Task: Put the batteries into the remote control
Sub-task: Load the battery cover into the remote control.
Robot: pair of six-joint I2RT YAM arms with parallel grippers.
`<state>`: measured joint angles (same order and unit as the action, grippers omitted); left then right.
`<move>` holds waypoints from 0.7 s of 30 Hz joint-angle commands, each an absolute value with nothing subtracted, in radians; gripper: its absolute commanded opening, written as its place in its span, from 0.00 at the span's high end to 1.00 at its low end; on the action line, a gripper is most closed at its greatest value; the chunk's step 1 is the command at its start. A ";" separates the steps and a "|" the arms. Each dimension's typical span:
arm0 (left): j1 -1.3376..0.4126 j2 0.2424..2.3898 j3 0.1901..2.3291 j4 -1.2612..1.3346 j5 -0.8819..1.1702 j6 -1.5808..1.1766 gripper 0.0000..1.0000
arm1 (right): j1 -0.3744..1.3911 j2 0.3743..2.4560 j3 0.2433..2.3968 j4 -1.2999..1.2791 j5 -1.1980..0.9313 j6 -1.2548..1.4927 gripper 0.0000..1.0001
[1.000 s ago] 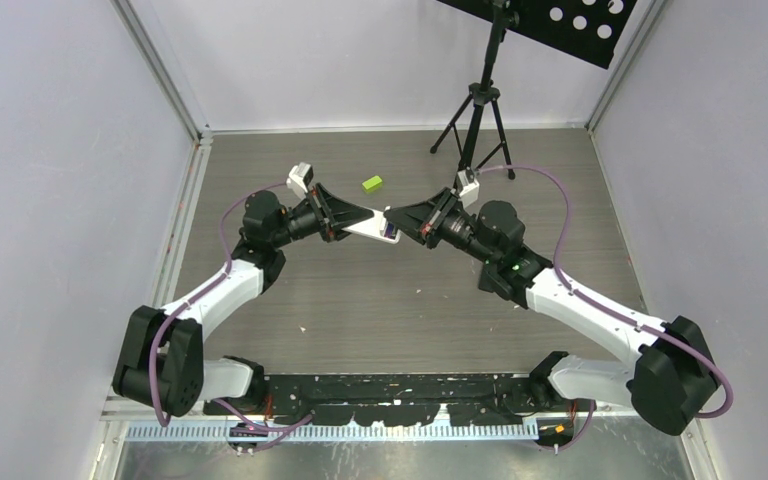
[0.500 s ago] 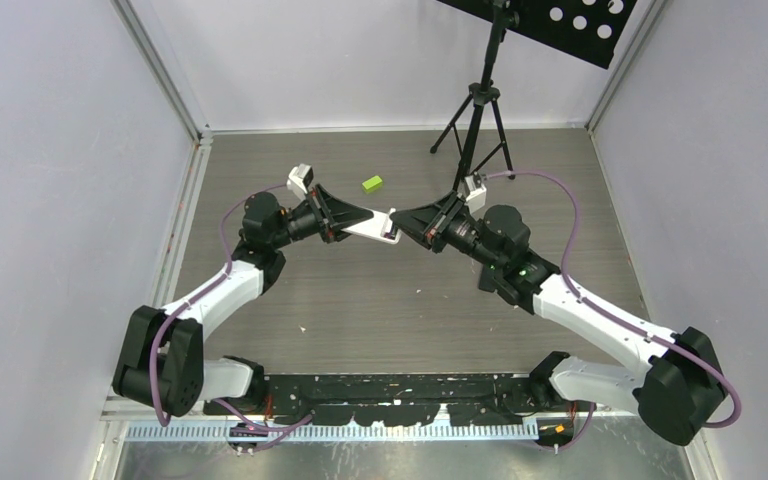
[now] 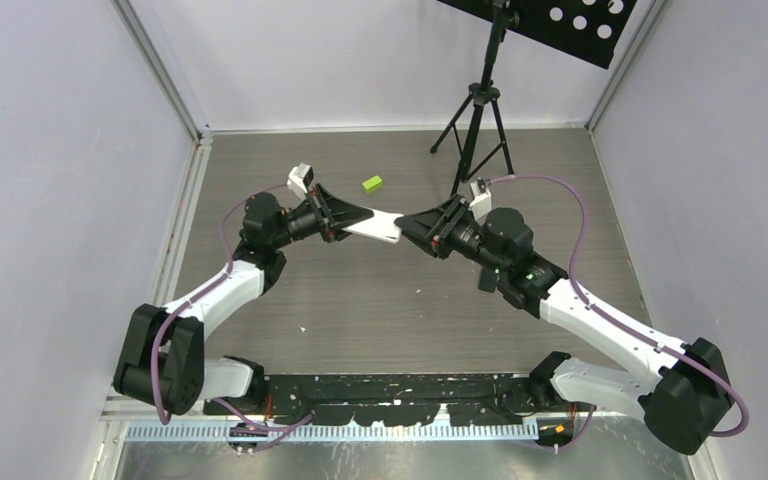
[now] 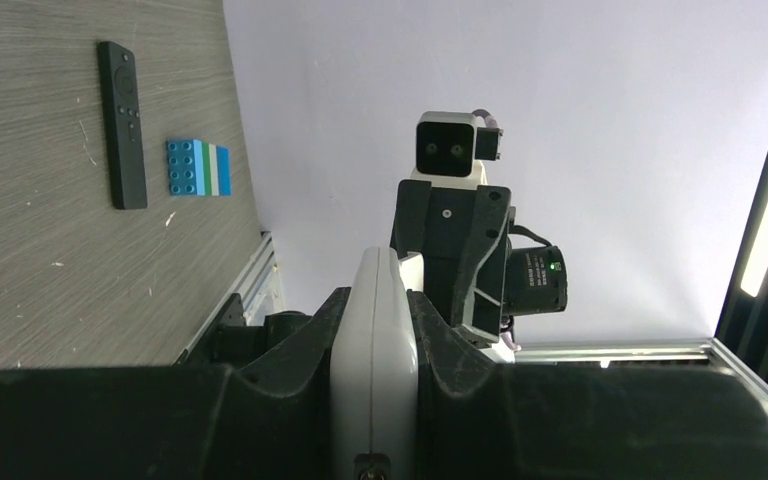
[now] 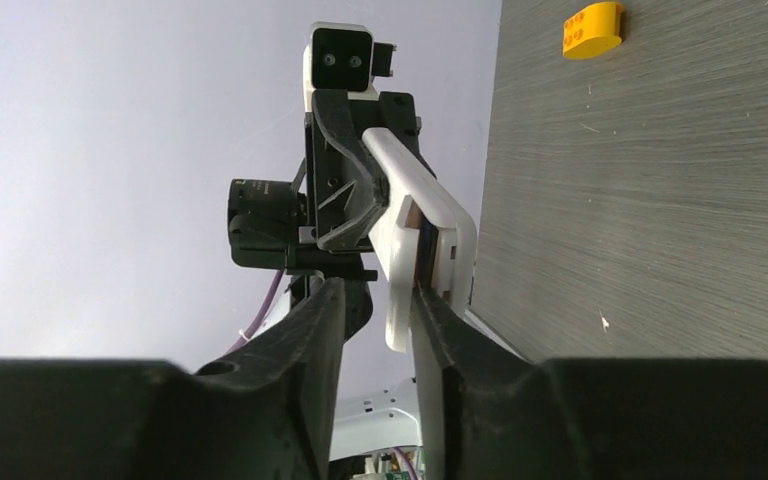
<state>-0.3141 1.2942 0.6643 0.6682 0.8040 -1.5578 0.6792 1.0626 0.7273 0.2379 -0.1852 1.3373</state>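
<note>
My left gripper (image 3: pixel 352 219) is shut on a white remote control (image 3: pixel 378 226) and holds it in the air over the table's middle. In the left wrist view the remote (image 4: pixel 375 335) is clamped edge-on between the left gripper's (image 4: pixel 375 300) jaws. My right gripper (image 3: pixel 409 222) faces it at the remote's free end. In the right wrist view a thin white cover stands slightly off the remote (image 5: pixel 422 205). The right gripper (image 5: pixel 372 300) is open, one finger against the cover's tip and a gap on the other side. The batteries are hidden.
A green block (image 3: pixel 372 183) lies on the table behind the grippers, near a black tripod (image 3: pixel 476 115). The left wrist view shows a black remote (image 4: pixel 123 125) beside a blue brick (image 4: pixel 198 167). A yellow brick (image 5: pixel 592 29) lies on the table in the right wrist view.
The right gripper's jaws have parted, and that arm has drawn back slightly to the right. The blue-purple patch at the remote's free end is now covered in white. The left gripper has not moved.
</note>
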 commanded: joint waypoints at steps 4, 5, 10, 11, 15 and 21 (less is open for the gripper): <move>-0.304 1.273 0.658 0.752 0.800 -1.574 1.00 | 0.673 1.022 0.740 0.137 -0.193 1.283 0.56; -0.304 1.272 0.657 0.752 0.801 -1.574 1.00 | 0.671 1.018 0.741 0.133 -0.199 1.282 0.56; -0.298 1.273 0.661 0.739 0.800 -1.560 1.00 | 0.660 0.996 0.750 0.116 -0.232 1.278 0.49; -0.298 1.270 0.661 0.737 0.800 -1.559 1.00 | 0.660 0.991 0.751 0.112 -0.228 1.273 0.45; -0.298 1.273 0.660 0.735 0.807 -1.556 1.00 | 0.658 0.987 0.746 0.121 -0.215 1.256 0.34; -0.298 1.263 0.659 0.732 0.815 -1.555 1.00 | 0.658 1.038 0.764 0.172 -0.232 1.241 0.28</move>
<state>-0.3042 1.2945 0.6518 0.6769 0.8043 -1.5635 0.6632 1.0149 0.7273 0.1066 -0.2123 1.2690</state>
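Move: The battery cover sits loosely on the white case, about 3 cm to the right hand's left and 1 cm ahead, level with its parted fingertips. The case runs on behind it, its middle roughly 5 cm left and 1 cm ahead. The black remote lies on the table some 17 cm to the right, about level fore-and-aft and some 27 cm below. From the left hand, which holds the case, the cover is about 5 cm right, 1 cm ahead and level. Spread the already parted right fingers much wider and back them clear of the battery cover, easing the hand about 1.5 cm to the right and back while sinking some 1.5 cm, its left side dipping about 5 degrees. Keep the white case gripped still in the left gripper. ##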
